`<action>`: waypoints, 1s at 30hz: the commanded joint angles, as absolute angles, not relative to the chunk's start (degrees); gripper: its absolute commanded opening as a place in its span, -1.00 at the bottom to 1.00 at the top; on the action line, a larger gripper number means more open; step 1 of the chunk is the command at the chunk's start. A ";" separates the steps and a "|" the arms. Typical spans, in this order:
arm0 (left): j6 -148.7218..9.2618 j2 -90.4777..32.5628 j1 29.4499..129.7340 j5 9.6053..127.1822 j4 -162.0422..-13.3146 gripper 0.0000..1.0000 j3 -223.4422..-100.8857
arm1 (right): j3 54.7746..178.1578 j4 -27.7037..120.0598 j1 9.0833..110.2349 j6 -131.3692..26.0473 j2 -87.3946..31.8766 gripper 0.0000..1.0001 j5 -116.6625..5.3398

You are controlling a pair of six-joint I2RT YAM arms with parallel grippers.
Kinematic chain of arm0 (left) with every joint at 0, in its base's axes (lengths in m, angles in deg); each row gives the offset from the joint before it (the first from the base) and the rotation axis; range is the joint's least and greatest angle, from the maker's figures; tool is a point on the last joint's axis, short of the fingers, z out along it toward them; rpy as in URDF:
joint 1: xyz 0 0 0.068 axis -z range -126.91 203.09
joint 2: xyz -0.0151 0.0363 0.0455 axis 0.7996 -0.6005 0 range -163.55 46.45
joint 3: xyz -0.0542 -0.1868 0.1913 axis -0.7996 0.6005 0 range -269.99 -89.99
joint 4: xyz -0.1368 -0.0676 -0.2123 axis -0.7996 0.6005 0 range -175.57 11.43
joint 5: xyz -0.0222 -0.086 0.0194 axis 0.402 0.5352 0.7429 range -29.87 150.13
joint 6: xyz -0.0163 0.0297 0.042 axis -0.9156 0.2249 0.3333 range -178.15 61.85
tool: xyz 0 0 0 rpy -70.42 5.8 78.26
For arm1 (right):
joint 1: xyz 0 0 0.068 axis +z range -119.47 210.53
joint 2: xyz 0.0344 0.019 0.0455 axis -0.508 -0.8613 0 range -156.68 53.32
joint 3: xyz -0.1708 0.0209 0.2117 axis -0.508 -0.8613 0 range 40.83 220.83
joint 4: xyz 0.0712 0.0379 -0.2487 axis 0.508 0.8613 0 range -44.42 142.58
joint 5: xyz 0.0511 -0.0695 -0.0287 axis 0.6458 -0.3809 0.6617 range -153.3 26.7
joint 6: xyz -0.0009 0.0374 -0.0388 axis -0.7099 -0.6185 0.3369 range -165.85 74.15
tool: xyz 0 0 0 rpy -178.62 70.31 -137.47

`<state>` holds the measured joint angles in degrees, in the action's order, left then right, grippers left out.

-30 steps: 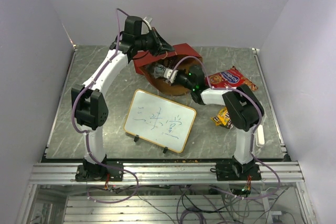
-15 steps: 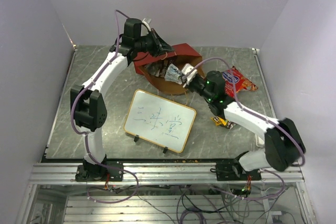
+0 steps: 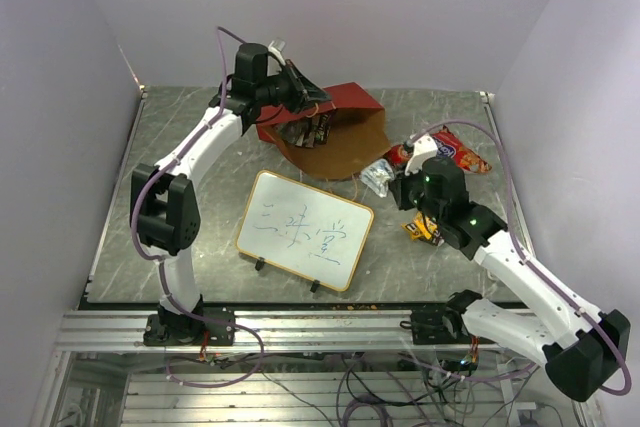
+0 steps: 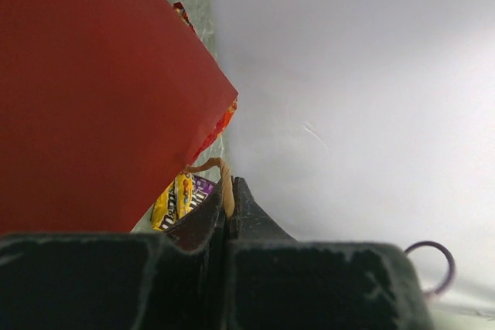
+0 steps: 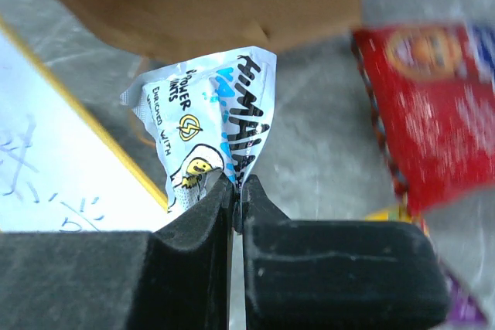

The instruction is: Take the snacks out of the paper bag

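Note:
The paper bag (image 3: 345,105) lies on its side at the back, red outside, its brown inside (image 3: 335,155) facing the front. My left gripper (image 3: 312,107) is shut on the bag's string handle (image 4: 226,191), beside the red wall (image 4: 93,90). Dark snack packets (image 3: 311,129) show at the bag's mouth. My right gripper (image 3: 392,185) is shut on a silver-white packet (image 3: 377,176), which hangs just outside the mouth (image 5: 213,133). The red chip bag (image 3: 447,150) lies on the table to the right. A yellow packet (image 3: 422,229) lies under the right arm.
A gold-framed whiteboard (image 3: 305,230) stands in front of the bag, left of my right gripper; its edge (image 5: 54,183) is close to the held packet. Yellow (image 4: 174,200) and purple (image 4: 203,185) packets show past the left fingers. Grey walls enclose the table.
The right arm has drawn the silver-white packet out of the bag's mouth, to the right and toward the front. The left gripper kept its hold on the handle; the bag's mouth opened wider.

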<state>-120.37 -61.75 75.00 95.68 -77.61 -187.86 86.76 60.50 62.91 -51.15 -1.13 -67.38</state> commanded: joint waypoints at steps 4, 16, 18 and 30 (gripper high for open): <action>-120.60 -58.39 76.02 93.55 -80.73 -0.86 -186.19 | 86.86 83.12 62.97 -83.23 0.27 -1.00 -95.01; -120.23 -57.67 77.35 91.74 -79.11 -0.86 -186.43 | 87.54 82.93 48.76 -86.59 -7.45 -1.00 -99.16; -120.13 -57.89 77.35 91.52 -79.21 -0.86 -186.79 | 85.26 78.91 44.21 -84.62 -6.50 -1.00 -94.77; -119.50 -60.34 78.59 91.84 -77.82 -0.86 -190.12 | 77.26 66.13 39.13 -80.28 -9.93 -1.00 -89.24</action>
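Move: The yellow and purple M&M's packs, beside which the silver snack is headed, lie about 13 cm to the right of the right hand, 3 cm back and some 20 cm below. The red snack bag is roughly 20 cm farther out than those packs. The whiteboard stands about 17 cm to the hand's left and 4 cm back. From the left hand, the packs are some 24 cm right, 19 cm back and 28 cm down. The silver snack, still pinched in the right fingers, is swept about 18 cm to the right and lowered some 12 cm to low over the M&M's packs, the last few centimetres going straight down. Meanwhile the wrist turns clockwise about 60 degrees and tips down some 20. The left hand keeps its pinch on the paper bag's handle, drifting slightly right and back. ##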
